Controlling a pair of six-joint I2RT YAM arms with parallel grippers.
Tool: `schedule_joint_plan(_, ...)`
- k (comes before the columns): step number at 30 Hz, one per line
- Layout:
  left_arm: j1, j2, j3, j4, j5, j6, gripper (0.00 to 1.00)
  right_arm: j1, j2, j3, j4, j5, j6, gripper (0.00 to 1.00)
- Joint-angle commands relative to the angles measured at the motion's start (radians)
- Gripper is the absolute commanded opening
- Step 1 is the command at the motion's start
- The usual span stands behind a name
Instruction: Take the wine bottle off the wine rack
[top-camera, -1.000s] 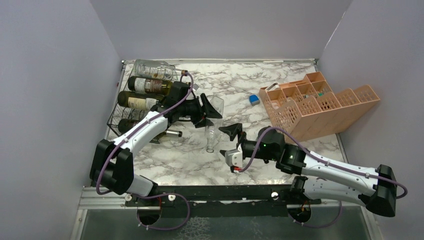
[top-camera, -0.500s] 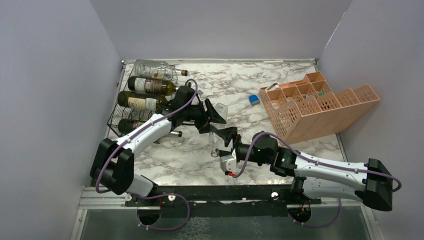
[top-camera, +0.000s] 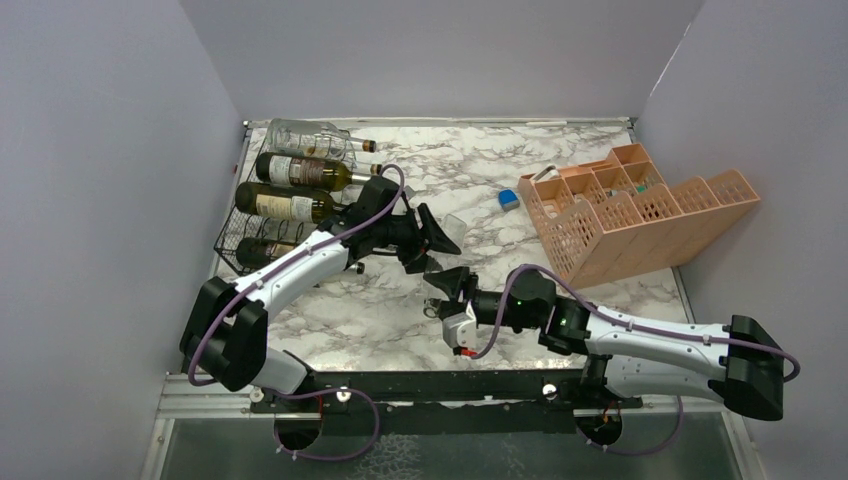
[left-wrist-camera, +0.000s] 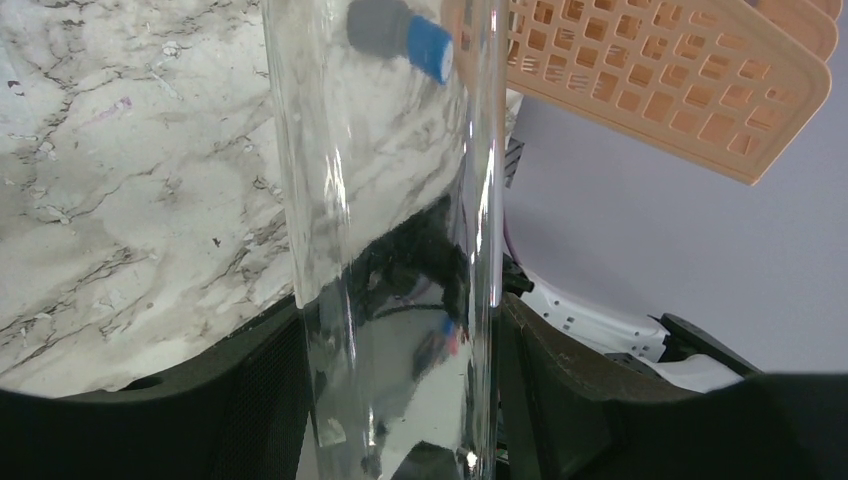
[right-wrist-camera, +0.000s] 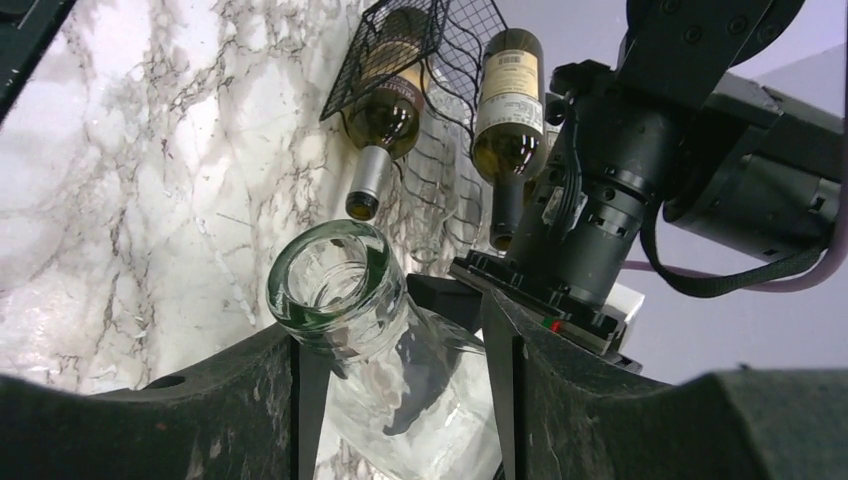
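Observation:
A clear glass wine bottle (top-camera: 447, 232) hangs over the marble table, off the black wire wine rack (top-camera: 240, 235) at the left. My left gripper (top-camera: 428, 238) is shut on its body; in the left wrist view the glass (left-wrist-camera: 390, 200) fills the gap between both dark fingers (left-wrist-camera: 250, 400). My right gripper (top-camera: 447, 288) reaches in from the near side and is closing on the bottle's neck (right-wrist-camera: 410, 390), just below its open mouth (right-wrist-camera: 335, 275). The rack (right-wrist-camera: 455, 40) shows behind in the right wrist view, with dark bottles in it.
Several labelled bottles (top-camera: 300, 170) lie in the rack, necks pointing right. A salmon-orange compartment crate (top-camera: 630, 210) lies tilted at the back right, with a small blue object (top-camera: 510, 200) beside it. Grey walls enclose three sides.
The left arm carried the clear bottle right and toward the front, away from the rack. The right gripper moved in around the bottle's neck end and began to close from wide open.

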Motion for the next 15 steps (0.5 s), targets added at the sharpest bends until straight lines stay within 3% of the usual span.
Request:
schedule_joint_plan(1,-0.015,-0.05,-0.008,0.025,-0.013,-0.036,0.54,0.005,0.001,-0.026,0.086,-0.023,0.04,0.53)
schedule_joint_plan(4,-0.017,-0.049,-0.009,0.025,-0.015,-0.03,0.58,0.005,-0.009,-0.027,0.08,-0.019,0.056,0.44)
schedule_joint_plan(7,-0.017,-0.044,-0.011,0.024,-0.019,-0.025,0.69,0.005,-0.022,-0.029,0.081,-0.005,0.075,0.34)
schedule_joint_plan(12,-0.017,-0.032,-0.004,0.023,-0.025,-0.011,0.99,0.005,-0.045,-0.04,0.09,0.03,0.107,0.16)
schedule_joint_plan(15,-0.018,-0.026,0.013,-0.003,-0.046,0.018,0.99,0.004,-0.053,-0.044,0.101,0.063,0.139,0.14)
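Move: The right hand waits with its half-open fingers straddling the neck of the clear wine bottle, whose middle is only about 1 cm back of its hand point. The neck of the nearest bottle in the rack lies some 18 cm to its left, 5 cm farther out and 12 cm lower, and the blue block about 17 cm right, 20 cm ahead and 18 cm below. From the left hand, still gripping the bottle's body, the clear neck is roughly 8 cm back and a few centimetres higher. The right fingers close and pinch the bottle's neck, the hand staying nearly in place: it bobs up by under 1 cm and sinks back as it tips some 5 degrees. Once that grip has shut, the left fingers spread to wide open and let go of the body, the left hand itself settling only about half a centimetre down and back. ##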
